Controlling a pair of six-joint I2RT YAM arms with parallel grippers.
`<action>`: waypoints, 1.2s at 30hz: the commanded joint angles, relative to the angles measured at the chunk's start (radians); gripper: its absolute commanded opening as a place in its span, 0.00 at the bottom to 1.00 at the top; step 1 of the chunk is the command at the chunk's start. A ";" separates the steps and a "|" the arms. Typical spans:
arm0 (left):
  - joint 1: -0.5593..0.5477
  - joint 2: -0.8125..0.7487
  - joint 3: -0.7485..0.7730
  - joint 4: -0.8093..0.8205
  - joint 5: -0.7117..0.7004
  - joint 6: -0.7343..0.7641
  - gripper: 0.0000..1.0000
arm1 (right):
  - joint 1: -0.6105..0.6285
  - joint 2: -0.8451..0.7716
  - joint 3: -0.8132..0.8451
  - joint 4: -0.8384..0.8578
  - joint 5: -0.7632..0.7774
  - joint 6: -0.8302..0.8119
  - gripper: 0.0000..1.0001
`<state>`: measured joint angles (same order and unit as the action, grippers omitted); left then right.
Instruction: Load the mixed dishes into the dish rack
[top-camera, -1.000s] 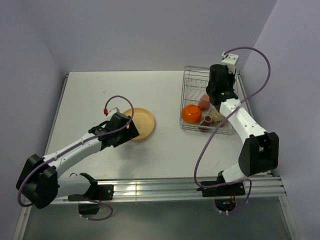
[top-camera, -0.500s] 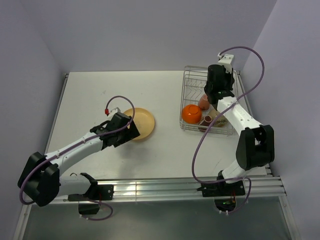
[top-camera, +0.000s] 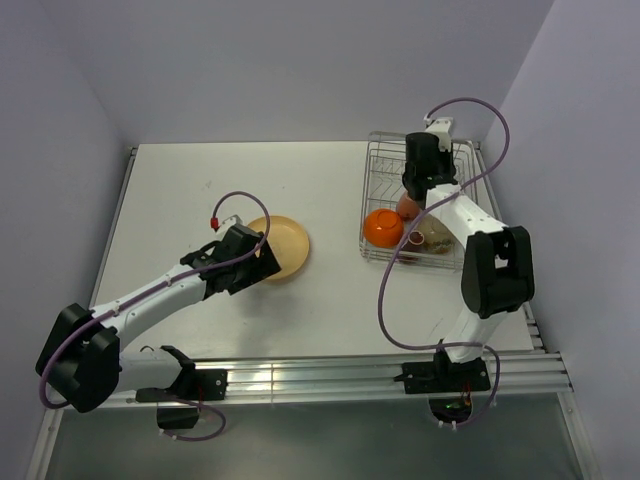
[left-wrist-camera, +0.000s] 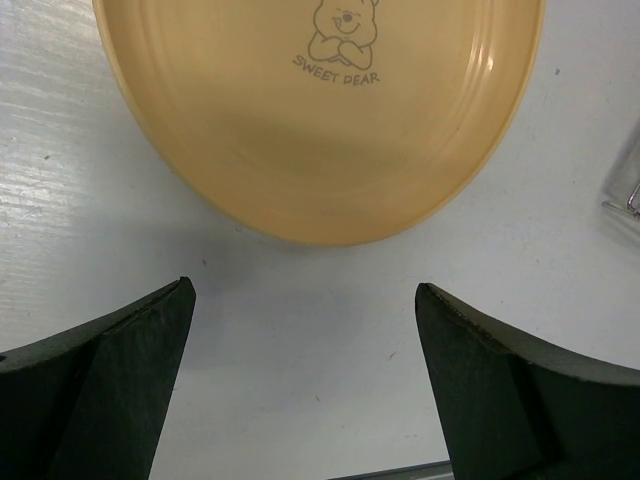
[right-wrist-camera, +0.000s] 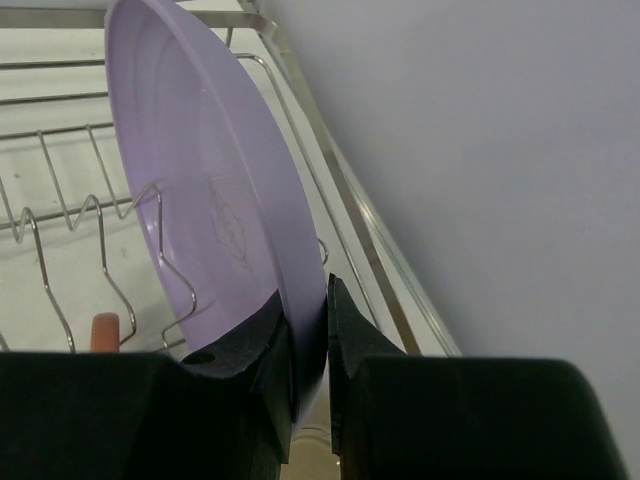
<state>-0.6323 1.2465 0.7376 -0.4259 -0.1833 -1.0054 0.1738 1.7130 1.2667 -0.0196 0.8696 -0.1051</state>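
Note:
In the right wrist view my right gripper (right-wrist-camera: 312, 330) is shut on the rim of the lilac plate (right-wrist-camera: 200, 170). The plate stands on edge among the upright tines of the dish rack (right-wrist-camera: 50, 15). From above, that gripper (top-camera: 424, 172) hangs over the far part of the dish rack (top-camera: 372, 150) and hides the plate. The rack's near end holds the orange bowl (top-camera: 383, 227), the pink mug (top-camera: 408, 205), a small dark cup (top-camera: 414, 240) and a pale bowl (top-camera: 437, 236). My left gripper (left-wrist-camera: 302, 285) is open just short of a yellow plate (left-wrist-camera: 320, 130) lying flat on the table.
The yellow plate (top-camera: 281, 246) carries a bear print and the words "SWEET DEAR". The rack stands at the table's back right corner, close to the lilac side wall (top-camera: 580, 150). A metal rail (top-camera: 330, 375) runs along the table's near edge.
My right arm has swung left and down, carrying the lilac plate with it. The left arm and the yellow plate have stayed put.

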 joint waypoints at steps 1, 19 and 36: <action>0.008 0.011 0.022 0.019 0.004 0.021 0.99 | -0.007 0.010 0.102 -0.074 -0.015 0.086 0.19; 0.020 0.059 -0.035 0.064 -0.015 -0.071 0.89 | 0.121 -0.335 0.016 -0.319 -0.015 0.304 1.00; 0.092 0.165 0.006 0.070 -0.018 -0.133 0.77 | 0.590 -0.576 -0.122 -0.611 0.049 0.519 1.00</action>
<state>-0.5518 1.3869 0.7074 -0.3820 -0.1997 -1.1236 0.6998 1.1717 1.1557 -0.5713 0.8684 0.3370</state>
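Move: The purple plate is still pinched by its near upper rim, upright between the rack's prongs, its middle about 4 cm ahead of the right hand, 3 cm left and 6 cm below. From that hand, the pink mug is 3 cm back and 9 cm left, the beige bowl 11 cm back and 4 cm left, the orange bowl 9 cm back and 15 cm left, all some 14 cm lower. The yellow plate is about 8 cm ahead of the left hand, 4 cm right and 7 cm below. Open the right gripper wide to let go of the purple plate's rim, then pull back and left, about 15 cm each way, rising some 10 cm and settling 4 cm on the way over the bowls, turning counter-clockwise. Meanwhile lower the left gripper about 4 cm towards the yellow plate's near-left rim, easing 2 cm left, turning some 10 degrees counter-clockwise and closing its fingers partway. ##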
